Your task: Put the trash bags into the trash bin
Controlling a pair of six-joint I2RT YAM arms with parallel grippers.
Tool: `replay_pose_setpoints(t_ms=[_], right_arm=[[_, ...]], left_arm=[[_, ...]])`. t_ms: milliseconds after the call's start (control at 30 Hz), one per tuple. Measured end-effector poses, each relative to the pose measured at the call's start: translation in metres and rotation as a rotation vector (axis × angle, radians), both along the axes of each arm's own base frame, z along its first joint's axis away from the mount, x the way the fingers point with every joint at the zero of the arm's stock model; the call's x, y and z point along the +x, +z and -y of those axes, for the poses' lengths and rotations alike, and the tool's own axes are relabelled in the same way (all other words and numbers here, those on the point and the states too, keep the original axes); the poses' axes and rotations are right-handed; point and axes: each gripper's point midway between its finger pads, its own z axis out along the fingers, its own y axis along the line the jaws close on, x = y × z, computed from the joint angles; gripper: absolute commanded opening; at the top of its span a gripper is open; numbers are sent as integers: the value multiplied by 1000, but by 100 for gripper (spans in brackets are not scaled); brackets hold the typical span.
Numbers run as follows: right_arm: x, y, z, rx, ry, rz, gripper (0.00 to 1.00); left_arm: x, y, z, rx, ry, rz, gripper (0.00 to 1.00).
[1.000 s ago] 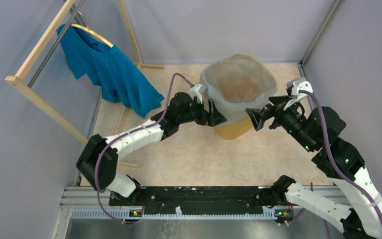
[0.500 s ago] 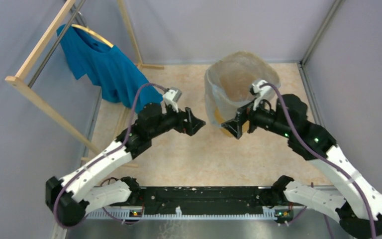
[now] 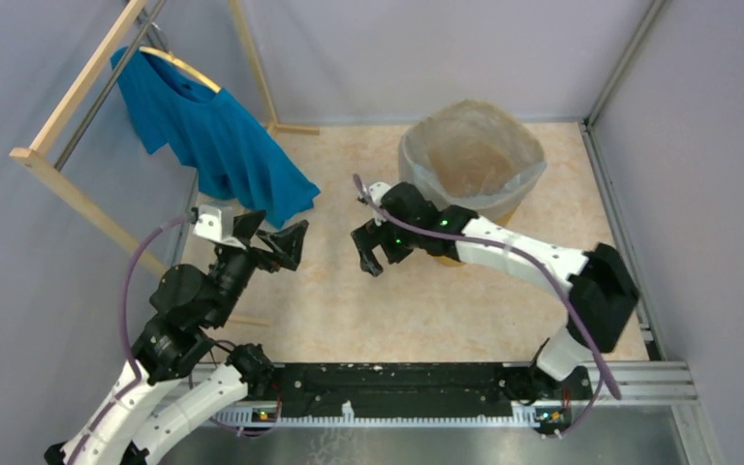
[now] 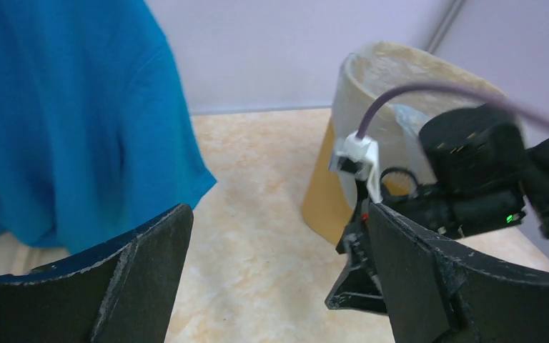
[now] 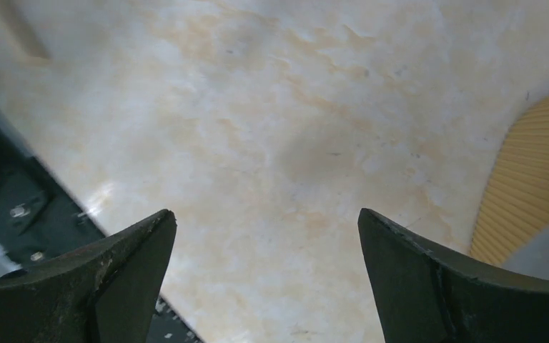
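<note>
The trash bin (image 3: pixel 517 205) stands at the back of the floor, yellow-orange, and shows again in the left wrist view (image 4: pixel 325 200). The trash bag (image 3: pixel 470 155), a pale translucent film, lines it and folds down over its rim (image 4: pixel 400 78). My left gripper (image 3: pixel 279 238) hovers open well left of the bin, near the blue shirt, nothing between its fingers (image 4: pixel 150 250). My right gripper (image 3: pixel 369 252) is open and empty too, just left of the bin's front and low over the floor. The right wrist view shows bare floor between the fingers (image 5: pixel 129 250), the bin wall (image 5: pixel 536 179) at the right edge.
A bright blue T-shirt (image 3: pixel 208 131) hangs on a wooden rack (image 3: pixel 68 107) at the back left. Grey walls close in the floor on three sides. A black rail (image 3: pixel 397 383) with the arm bases runs along the near edge.
Both grippers have drawn away from the bin's rim. The left arm swung back left toward the shirt. The right arm crossed left in front of the bin. The bag stays on the bin.
</note>
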Motion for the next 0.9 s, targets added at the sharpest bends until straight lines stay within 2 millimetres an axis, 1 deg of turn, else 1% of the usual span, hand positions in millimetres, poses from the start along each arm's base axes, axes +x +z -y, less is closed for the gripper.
replay_pose_setpoints(t_ms=[67,133,200,267,367,467,533,800,900], right_arm=[[12,-37,0,-113,-44,-5,99],[23,-64,7,-221,-89,6,99],[36,-83,15,-327,-139,34,99],[50,-95,25,-418,-190,74,99],[68,-98,44,-507,-258,127,99],[86,-93,60,-533,-323,154,99],[102,-91,76,-547,-375,163,99],[172,-85,152,-585,-580,181,99],[199,-87,172,-595,-637,181,99]], left_arm=[[1,-2,-9,11,37,11,99],[4,-11,-11,42,62,2,99],[8,-22,-10,79,70,-20,99],[11,-30,-8,109,68,-40,99],[15,-42,-1,141,52,-65,99],[17,-54,5,169,28,-89,99],[18,-59,10,185,13,-100,99],[18,-65,18,217,-28,-108,99],[17,-65,21,218,-44,-106,99]])
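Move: The trash bin, lined with the trash bag, stands to the right hand's right, its middle about 22 cm right, 15 cm farther out and roughly level in height; the bag's lined mouth is some 10 cm higher. The raised left gripper is about 20 cm to the right hand's left, 3 cm nearer the bases and nearly 20 cm higher. From the left hand the bin's middle lies roughly 41 cm right, 18 cm ahead and 17 cm lower. With the flank of its open gripper and forearm against the bin's left near side, the right arm pushes the bin out and to the right. The hand first drops about 10 cm, rolling its left side down, then sweeps forward and right, some 20 cm out in all, turning clockwise. The left hand, empty and open, sinks about 6 cm and tilts slightly. ##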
